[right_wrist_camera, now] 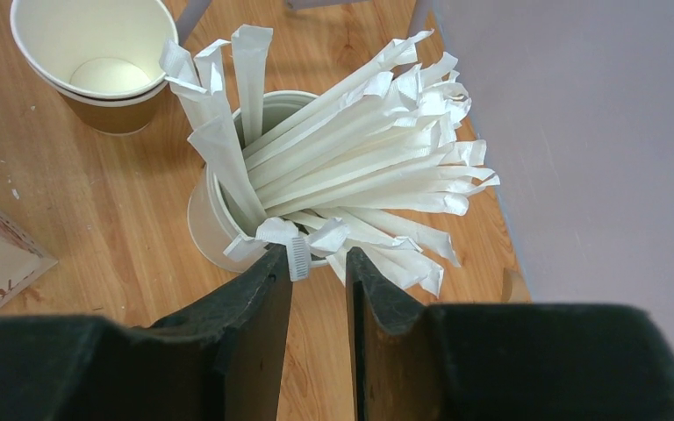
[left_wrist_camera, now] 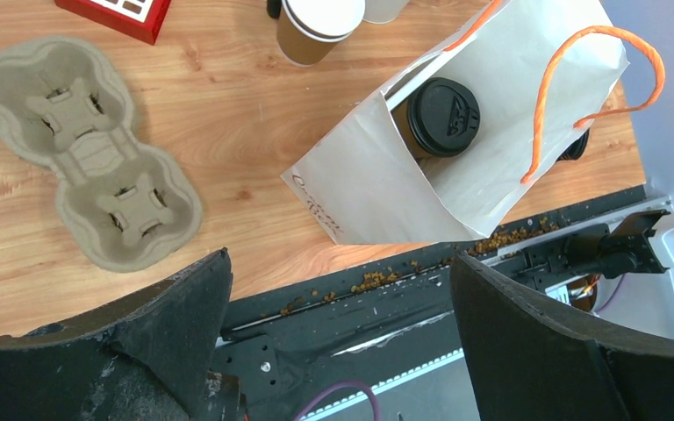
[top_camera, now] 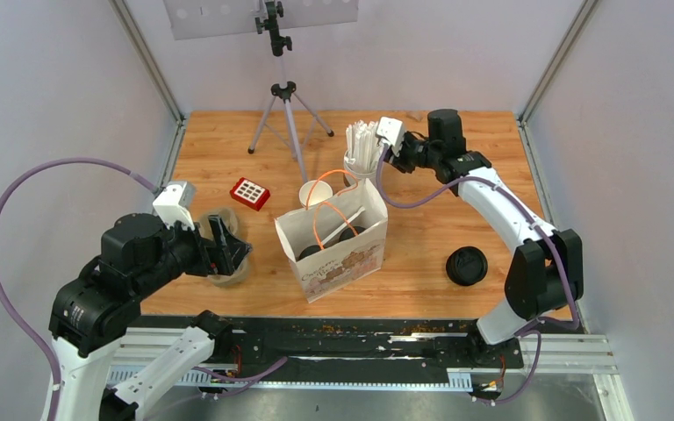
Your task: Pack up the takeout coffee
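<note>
Two takeout coffees with black lids point(top_camera: 309, 253) point(top_camera: 351, 233) stand inside the white paper bag point(top_camera: 342, 263). The left wrist view shows one lidded cup point(left_wrist_camera: 443, 114) inside the bag point(left_wrist_camera: 360, 193). A brown cup with no lid point(top_camera: 316, 193) point(right_wrist_camera: 96, 61) stands behind the bag. My left gripper point(top_camera: 224, 244) point(left_wrist_camera: 342, 289) is wide open and empty, above the cardboard cup carrier point(left_wrist_camera: 88, 149). My right gripper point(top_camera: 386, 136) point(right_wrist_camera: 318, 259) is at the white cup of wrapped straws point(right_wrist_camera: 351, 167). Its jaws are a narrow gap apart, with wrapper ends at the tips and nothing clamped.
A pile of black lids point(top_camera: 467, 265) lies at the right of the table. A red keypad box point(top_camera: 250, 193) sits left of the bag. A tripod point(top_camera: 285, 105) stands at the back. The bag's orange handles point(left_wrist_camera: 579, 88) stick up. Crumbs line the black rail point(top_camera: 360, 329).
</note>
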Motion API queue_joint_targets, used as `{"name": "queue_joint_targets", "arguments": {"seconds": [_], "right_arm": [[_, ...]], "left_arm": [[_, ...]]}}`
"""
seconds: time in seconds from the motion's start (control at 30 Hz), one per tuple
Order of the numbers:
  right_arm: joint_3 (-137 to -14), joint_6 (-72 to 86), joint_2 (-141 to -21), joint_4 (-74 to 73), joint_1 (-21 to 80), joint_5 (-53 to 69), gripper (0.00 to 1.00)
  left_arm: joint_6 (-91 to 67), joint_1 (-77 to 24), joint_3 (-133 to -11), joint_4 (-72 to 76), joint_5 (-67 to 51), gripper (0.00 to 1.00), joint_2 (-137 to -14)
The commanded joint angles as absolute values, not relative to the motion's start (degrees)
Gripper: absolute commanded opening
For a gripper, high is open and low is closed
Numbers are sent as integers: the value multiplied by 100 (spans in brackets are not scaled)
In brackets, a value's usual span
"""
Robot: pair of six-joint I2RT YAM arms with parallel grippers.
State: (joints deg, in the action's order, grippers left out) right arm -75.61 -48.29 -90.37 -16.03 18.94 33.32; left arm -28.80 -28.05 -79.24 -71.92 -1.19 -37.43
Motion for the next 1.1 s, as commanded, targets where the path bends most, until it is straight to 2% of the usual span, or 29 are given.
{"name": "queue_joint_targets", "arguments": {"seconds": [0.0,0.13,0.27,0.37,0.63,1.07], "right_arm": [[-7885,-5131,-9143,-1601,1872,3601,30],[-7996,-5172,-9202,-1688,1872,3571,28],[-8078,-5182,-9216,-1739,1872,3574,11],[-8125,-5123,-9155,-1813,1872,3485,4],[-8361,-4930,-8845,-2213,1872,3162,0],[-8673,-3201,-7620,-2337,1906,2652,0]], "left_arm": [[-2764,-2821,-8025,-7087,-75,100,-3746],[-2743,-2821,-8038,-7058,-72,100,-3794],[-2732,-2821,-8019,-7019,-79,100,-3814],[-2733,-2822,-8015,-6997,-70,100,-3820],[-2768,-2821,-7950,-6829,-139,100,-3849],[-2732,-2821,-7988,-6777,-21,100,-3989]]}}
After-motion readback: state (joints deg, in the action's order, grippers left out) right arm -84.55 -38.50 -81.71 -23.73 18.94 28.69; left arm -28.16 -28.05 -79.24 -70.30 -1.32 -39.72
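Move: The right hand's part-open fingers are already around the end of a wrapped straw, the straw tip practically at the hand point. The straw cup below it stands about 5 cm left and 2 cm back, its middle some 12 cm down; the paper cup is roughly 17 cm left, 8 back, 14 down; the paper bag 12 left, 18 back, 8 down. From the left hand the straw tip is some 30 cm ahead, 31 right and 10 down. The right fingers shut on the straw tip at the edge of the bundle, the hand creeping barely a centimetre forward as they close. Then, kept shut, it climbs ever faster, about 10 cm up and away from the straw cup, easing back a couple of centimetres towards the base late in the rise. ##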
